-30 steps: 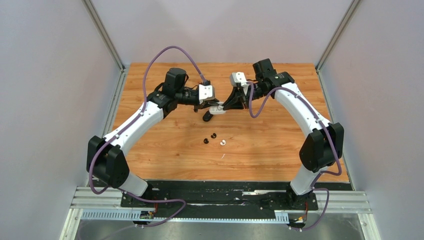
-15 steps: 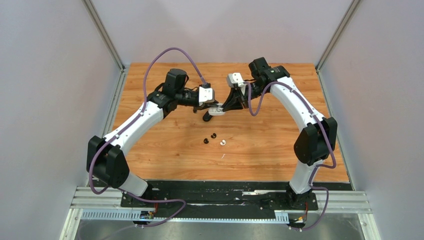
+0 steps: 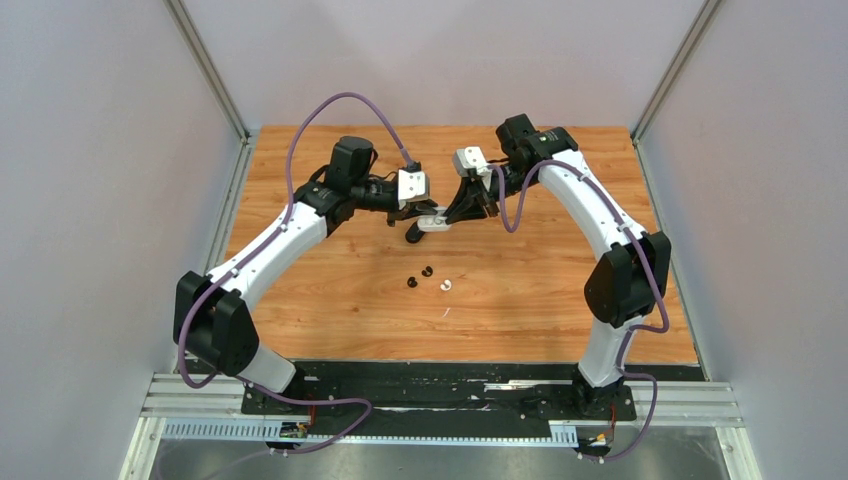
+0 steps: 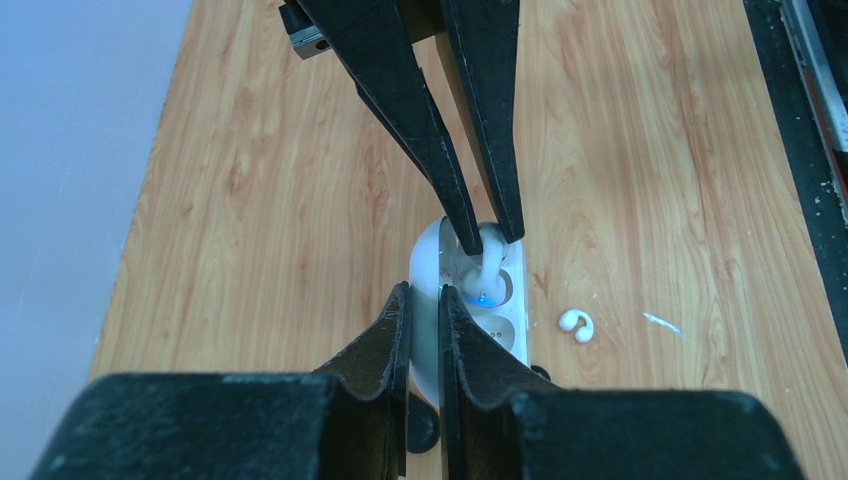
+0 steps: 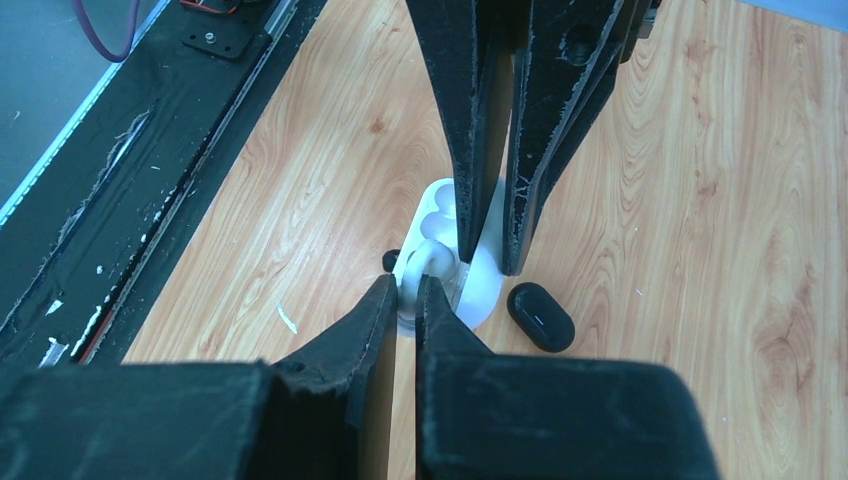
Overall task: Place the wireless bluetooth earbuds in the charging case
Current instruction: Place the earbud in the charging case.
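A white charging case (image 3: 432,222) is held open above the table, my left gripper (image 3: 424,214) shut on its raised wall (image 4: 426,262). My right gripper (image 3: 448,217) is shut on a white earbud (image 4: 487,268) and holds it in the case's far well, where a blue light glows. In the right wrist view the right gripper (image 5: 405,287) pinches that earbud (image 5: 430,257) over the case (image 5: 478,287). A second white earbud (image 3: 446,285) and two black earbuds (image 3: 411,282) (image 3: 428,270) lie loose on the table nearer the arm bases.
A black pill-shaped case (image 5: 541,316) lies shut on the wood beside the white case, and shows in the top view under the left gripper (image 3: 412,236). A small white scrap (image 3: 446,313) lies near the front. Grey walls enclose the table on three sides.
The right arm's elbow and forearm have swung a little to the left. Both grippers and the white case stay almost where they were.
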`<state>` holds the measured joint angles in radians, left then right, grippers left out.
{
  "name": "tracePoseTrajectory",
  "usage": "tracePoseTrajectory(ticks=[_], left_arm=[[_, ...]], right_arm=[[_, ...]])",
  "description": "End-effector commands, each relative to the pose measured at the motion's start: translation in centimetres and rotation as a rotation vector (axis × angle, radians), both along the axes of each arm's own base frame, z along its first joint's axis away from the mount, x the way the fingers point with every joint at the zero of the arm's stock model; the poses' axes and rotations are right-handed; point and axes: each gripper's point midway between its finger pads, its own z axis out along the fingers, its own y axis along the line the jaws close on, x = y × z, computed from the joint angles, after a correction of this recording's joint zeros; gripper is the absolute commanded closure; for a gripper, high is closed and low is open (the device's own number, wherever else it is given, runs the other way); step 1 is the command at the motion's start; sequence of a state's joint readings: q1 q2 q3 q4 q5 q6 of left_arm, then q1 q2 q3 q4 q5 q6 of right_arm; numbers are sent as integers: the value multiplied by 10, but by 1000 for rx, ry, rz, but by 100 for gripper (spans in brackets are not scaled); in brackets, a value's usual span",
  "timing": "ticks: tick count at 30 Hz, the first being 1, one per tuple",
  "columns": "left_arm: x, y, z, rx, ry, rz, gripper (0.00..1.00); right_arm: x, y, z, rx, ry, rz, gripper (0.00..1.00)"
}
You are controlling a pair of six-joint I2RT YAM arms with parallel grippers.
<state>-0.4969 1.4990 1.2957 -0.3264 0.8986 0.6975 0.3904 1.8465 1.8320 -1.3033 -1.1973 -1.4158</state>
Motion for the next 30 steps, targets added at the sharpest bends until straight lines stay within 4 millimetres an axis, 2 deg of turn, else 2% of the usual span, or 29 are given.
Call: tracePoseTrajectory(ticks=[1, 2, 4, 10, 13, 16, 21, 24, 30], left_arm=[[-55, 23, 135, -196, -311, -33, 100], [-11, -1, 58, -97, -135, -31, 100], [-1, -6, 34, -65, -103, -34, 100], [-6, -6, 28, -51, -125, -63, 100], [-9, -6, 24, -44, -105, -71, 100], [-9, -8, 22, -51, -55, -54, 100], [-7, -10, 21, -65, -1, -33, 100], [-7, -10, 20, -63, 3, -32, 100], [-9, -8, 15, -50, 13, -33, 100]], right_arm=[[4, 3, -2, -10, -16, 11, 99], [5, 2, -3, -18, -10, 8, 99], [6, 2, -5, -27, 6, -1, 99], [17, 0, -17, -79, 17, -48, 96], [19, 3, -12, -71, -2, -58, 92], [15, 8, -9, -70, -62, -40, 88], [6, 10, -18, -102, -167, -16, 80], [7, 9, -13, -98, -207, -26, 75], [15, 9, 3, -71, -280, -75, 71]])
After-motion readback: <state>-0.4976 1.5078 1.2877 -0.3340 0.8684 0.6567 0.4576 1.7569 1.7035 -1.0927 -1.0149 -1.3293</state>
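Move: The right hand holds the earbud over the right-end well of the charging case, whose middle lies about 2 cm left, level fore-and-aft and 1 cm below. The black case on the table is some 2 cm ahead, 6 cm left and 18 cm below; the loose white earbud roughly 8 cm back, straight in line, 18 cm below. From the left hand, gripping the lid, the charging case's middle is 2 cm back, 1 cm right, at its height. Right hand sinks about 2 cm into the end well, then opens, releasing the earbud; left keeps the case. ##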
